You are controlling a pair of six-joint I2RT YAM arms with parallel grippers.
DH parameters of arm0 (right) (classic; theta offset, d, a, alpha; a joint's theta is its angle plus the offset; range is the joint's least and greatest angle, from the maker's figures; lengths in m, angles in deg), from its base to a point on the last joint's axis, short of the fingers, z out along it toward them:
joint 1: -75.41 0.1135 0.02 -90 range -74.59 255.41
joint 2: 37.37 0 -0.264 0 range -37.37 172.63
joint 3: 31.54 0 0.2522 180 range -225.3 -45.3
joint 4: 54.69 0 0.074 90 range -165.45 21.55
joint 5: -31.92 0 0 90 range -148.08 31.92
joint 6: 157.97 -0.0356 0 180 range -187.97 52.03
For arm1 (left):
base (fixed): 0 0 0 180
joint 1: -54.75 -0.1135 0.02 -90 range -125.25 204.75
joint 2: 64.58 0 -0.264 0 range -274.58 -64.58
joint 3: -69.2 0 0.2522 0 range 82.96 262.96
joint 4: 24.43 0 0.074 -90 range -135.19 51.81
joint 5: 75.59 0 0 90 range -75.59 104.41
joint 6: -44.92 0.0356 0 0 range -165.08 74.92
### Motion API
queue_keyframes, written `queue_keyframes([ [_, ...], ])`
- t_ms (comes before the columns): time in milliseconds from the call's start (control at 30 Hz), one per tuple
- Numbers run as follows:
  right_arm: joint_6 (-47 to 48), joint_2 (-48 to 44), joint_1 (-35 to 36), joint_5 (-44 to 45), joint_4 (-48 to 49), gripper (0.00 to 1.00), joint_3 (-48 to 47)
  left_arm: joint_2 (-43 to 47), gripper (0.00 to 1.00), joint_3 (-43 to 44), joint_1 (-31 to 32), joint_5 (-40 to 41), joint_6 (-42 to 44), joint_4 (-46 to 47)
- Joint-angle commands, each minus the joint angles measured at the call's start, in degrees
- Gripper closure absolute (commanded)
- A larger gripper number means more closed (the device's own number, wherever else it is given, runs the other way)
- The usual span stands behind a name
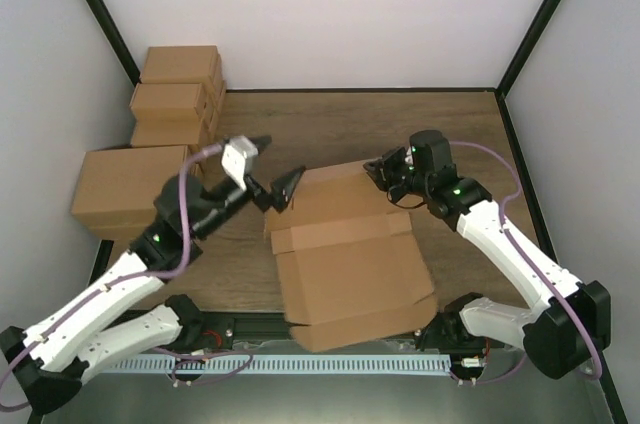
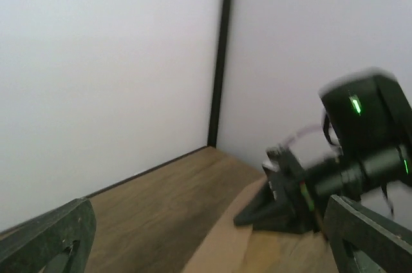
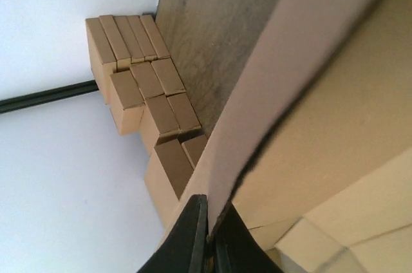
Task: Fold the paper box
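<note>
The paper box (image 1: 345,254) lies in the middle of the table as a wide brown cardboard piece with creased panels, its front edge reaching the near rail. My right gripper (image 1: 388,176) is shut on the far right edge of the paper box (image 3: 309,93); in the right wrist view the black fingertips (image 3: 193,234) pinch a thin flap. My left gripper (image 1: 274,166) stands open just off the box's far left corner, touching nothing. In the left wrist view its fingers (image 2: 51,234) are spread wide, with the cardboard (image 2: 225,247) and the right gripper (image 2: 277,202) beyond them.
Brown cartons (image 1: 180,94) are stacked at the back left against the wall, with a larger carton (image 1: 125,189) in front of them. The same cartons (image 3: 148,93) show in the right wrist view. White walls with black corner posts (image 2: 219,60) close the table in.
</note>
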Motion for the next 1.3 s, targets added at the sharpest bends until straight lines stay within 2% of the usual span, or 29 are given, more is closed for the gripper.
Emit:
queue_keyframes([
  [0,9.8,1.1,2.1,4.7,4.8,0.99,-2.3,-11.5,0.0,19.8,-1.6,9.0,-16.3,-30.0],
  [67,11.5,0.9,3.4,5.4,6.7,0.99,-0.7,-17.6,0.0,28.4,-2.2,5.6,-16.1,-38.2],
  [133,13.5,0.0,4.6,6.4,9.8,0.99,2.1,-21.6,0.0,31.9,-4.3,0.9,-16.3,-41.4],
  [233,16.8,-1.9,6.6,9.7,11.7,0.99,4.7,-25.0,0.0,33.6,-7.7,-2.2,-16.7,-42.6],
  [333,19.0,-3.6,7.0,9.1,14.4,0.99,8.4,-27.4,0.0,33.3,-9.4,-8.2,-12.3,-41.6],
  [567,19.6,-9.3,6.9,0.4,28.9,0.99,22.1,-36.3,0.02,35.2,-9.5,-18.9,-5.6,-43.2],
  [700,16.2,-10.0,7.0,-3.9,40.4,0.99,28.7,-37.3,0.04,38.7,-9.5,-15.2,-4.3,-46.8],
  [867,15.5,-6.4,6.9,-3.3,43.4,0.99,25.2,-35.1,0.0,43.5,-11.0,-7.5,-6.2,-50.7],
  [1033,14.1,-2.9,7.0,-3.7,49.5,0.99,19.8,-33.5,0.0,46.9,-19.5,-12.2,-7.2,-53.8],
  [1167,10.8,0.7,7.4,-4.0,51.2,0.99,18.6,-32.5,0.0,48.4,-20.7,-11.1,-2.7,-56.1],
  [1267,8.3,4.2,8.2,-5.0,59.9,0.99,22.4,-33.0,0.0,47.8,-20.7,-13.4,-0.4,-57.2],
])
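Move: The right fingers already pinch the raised panel's far upper edge. The panel's left edge is about 18 cm to their left and 3 below; from the open left hand this edge is some 5 cm ahead, 3 right and 14 down. The box's middle panel hangs roughly 17 cm back from the right hand, 6 left and 12 below. The right gripper lies some 21 cm right of the left hand, 4 ahead and 11 lower. Still pinching the cardboard's raised edge, the right hand dips and draws back about 4 cm, then rises and comes forward again, ending some 5 cm farther left with its fingers tipped about 30 degrees up. The open left hand arcs up and forward past the panel's left end, plunges with fingers tilting down, then lifts partway and swings left, clear on the far side. ##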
